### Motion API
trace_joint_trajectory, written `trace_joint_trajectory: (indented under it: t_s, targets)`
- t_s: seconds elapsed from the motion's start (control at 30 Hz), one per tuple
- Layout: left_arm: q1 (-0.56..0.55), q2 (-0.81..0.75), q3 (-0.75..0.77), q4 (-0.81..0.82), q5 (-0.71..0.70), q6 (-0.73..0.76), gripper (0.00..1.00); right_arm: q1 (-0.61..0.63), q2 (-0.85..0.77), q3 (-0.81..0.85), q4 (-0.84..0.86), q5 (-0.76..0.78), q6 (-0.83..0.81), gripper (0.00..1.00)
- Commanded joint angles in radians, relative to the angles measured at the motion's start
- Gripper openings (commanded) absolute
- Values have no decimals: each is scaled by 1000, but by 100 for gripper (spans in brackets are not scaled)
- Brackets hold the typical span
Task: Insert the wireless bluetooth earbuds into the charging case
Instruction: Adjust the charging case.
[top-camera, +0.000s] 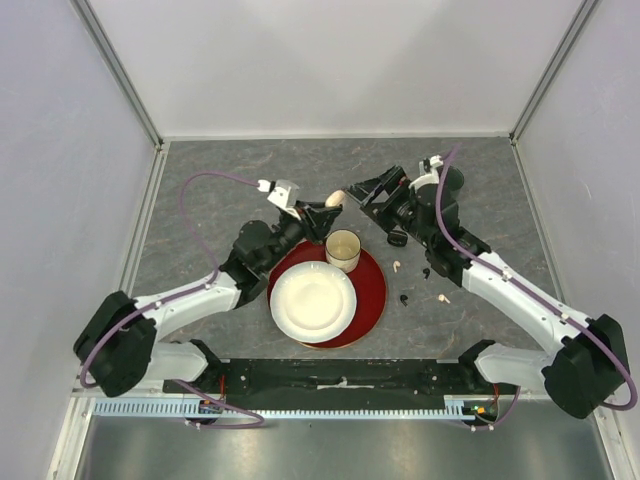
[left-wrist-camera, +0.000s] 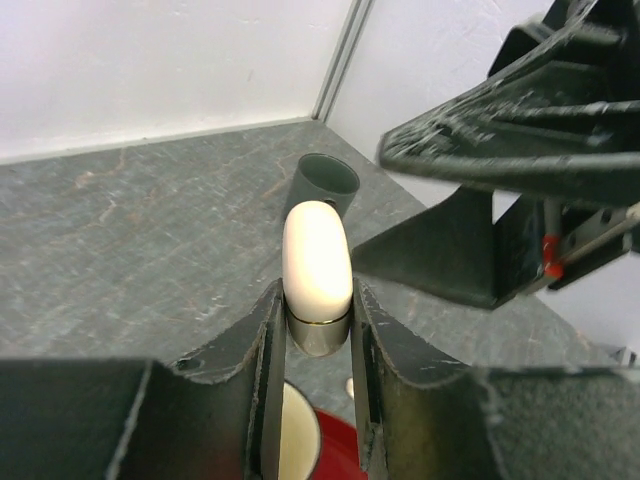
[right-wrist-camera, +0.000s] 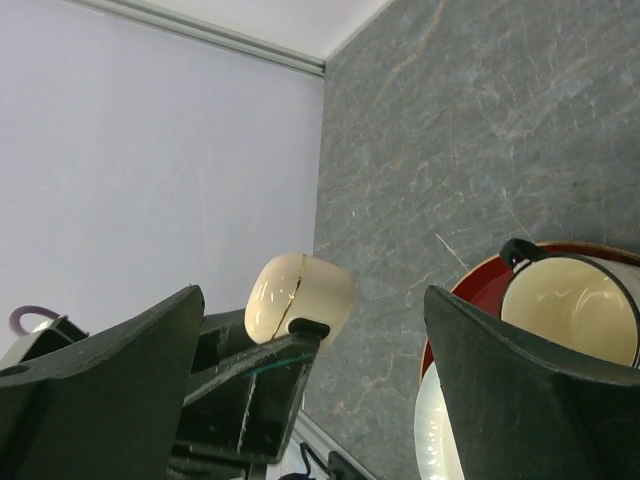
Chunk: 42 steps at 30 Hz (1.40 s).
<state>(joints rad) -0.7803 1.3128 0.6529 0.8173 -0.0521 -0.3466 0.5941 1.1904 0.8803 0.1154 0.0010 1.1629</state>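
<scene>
My left gripper (top-camera: 325, 207) is shut on the cream charging case (top-camera: 335, 198) and holds it above the table behind the red tray. In the left wrist view the case (left-wrist-camera: 318, 250) stands pinched between my fingers (left-wrist-camera: 262, 350), its lid closed. My right gripper (top-camera: 362, 190) is open just to the right of the case, not touching it; in the right wrist view the case (right-wrist-camera: 300, 290) shows between its spread fingers (right-wrist-camera: 110, 380). Two white earbuds (top-camera: 397, 266) (top-camera: 443, 297) and two black earbuds (top-camera: 404, 298) (top-camera: 426, 272) lie on the table right of the tray.
A red tray (top-camera: 372, 290) holds a white plate (top-camera: 313, 300) and a cream mug (top-camera: 343, 250). A dark grey cup (top-camera: 452, 180) stands at the back right and also shows in the left wrist view (left-wrist-camera: 328, 180). White walls enclose the table.
</scene>
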Motion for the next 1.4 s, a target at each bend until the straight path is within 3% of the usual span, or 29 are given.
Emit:
trace_joint_trajectory:
  t_s: [0.0, 0.2, 0.27, 0.53, 0.87, 1.13, 1.37]
  targets:
    - [108, -102, -35, -53, 259, 124, 2, -74, -12, 59, -36, -167, -53, 98]
    - [141, -127, 53, -247, 484, 308, 2, -102, 83, 49, 45, -427, 121, 98]
    - [141, -123, 63, -268, 526, 325, 2, -100, 101, 36, 90, -444, 156, 98]
    - [141, -101, 79, -239, 546, 304, 2, -100, 109, 2, 187, -515, 253, 97]
    - [141, -95, 62, -161, 474, 259, 2, -100, 71, -66, 182, -535, 287, 80]
    - [142, -89, 96, -222, 560, 256, 2, -100, 75, -90, 239, -530, 311, 63]
    - [144, -99, 82, -211, 551, 245, 2, -102, 63, -103, 254, -515, 331, 53]
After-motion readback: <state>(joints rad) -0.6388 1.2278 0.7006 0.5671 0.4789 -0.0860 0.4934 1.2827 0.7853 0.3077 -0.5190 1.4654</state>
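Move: The charging case, still pinched in the left fingertips, lies about 1 cm ahead and 1 cm right of the left hand. From the open right hand it is roughly 4 cm left, 1 cm ahead and 1 cm lower. The cream mug stands some 21 cm below the right hand, 4 cm left and level forward; the white plate 12 cm back, 11 cm left, 24 cm down; the black case 4 cm ahead, 9 cm right, equally low. The charging case stays pinched by the left hand, which slips about 3 cm left, returns, and draws back some 3 cm, turning 20 degrees clockwise with its left side rising. The right hand follows back and left, slightly down, turning counter-clockwise and tipping down, then narrows its wide-open fingers around the case's free end until both tips meet it. ##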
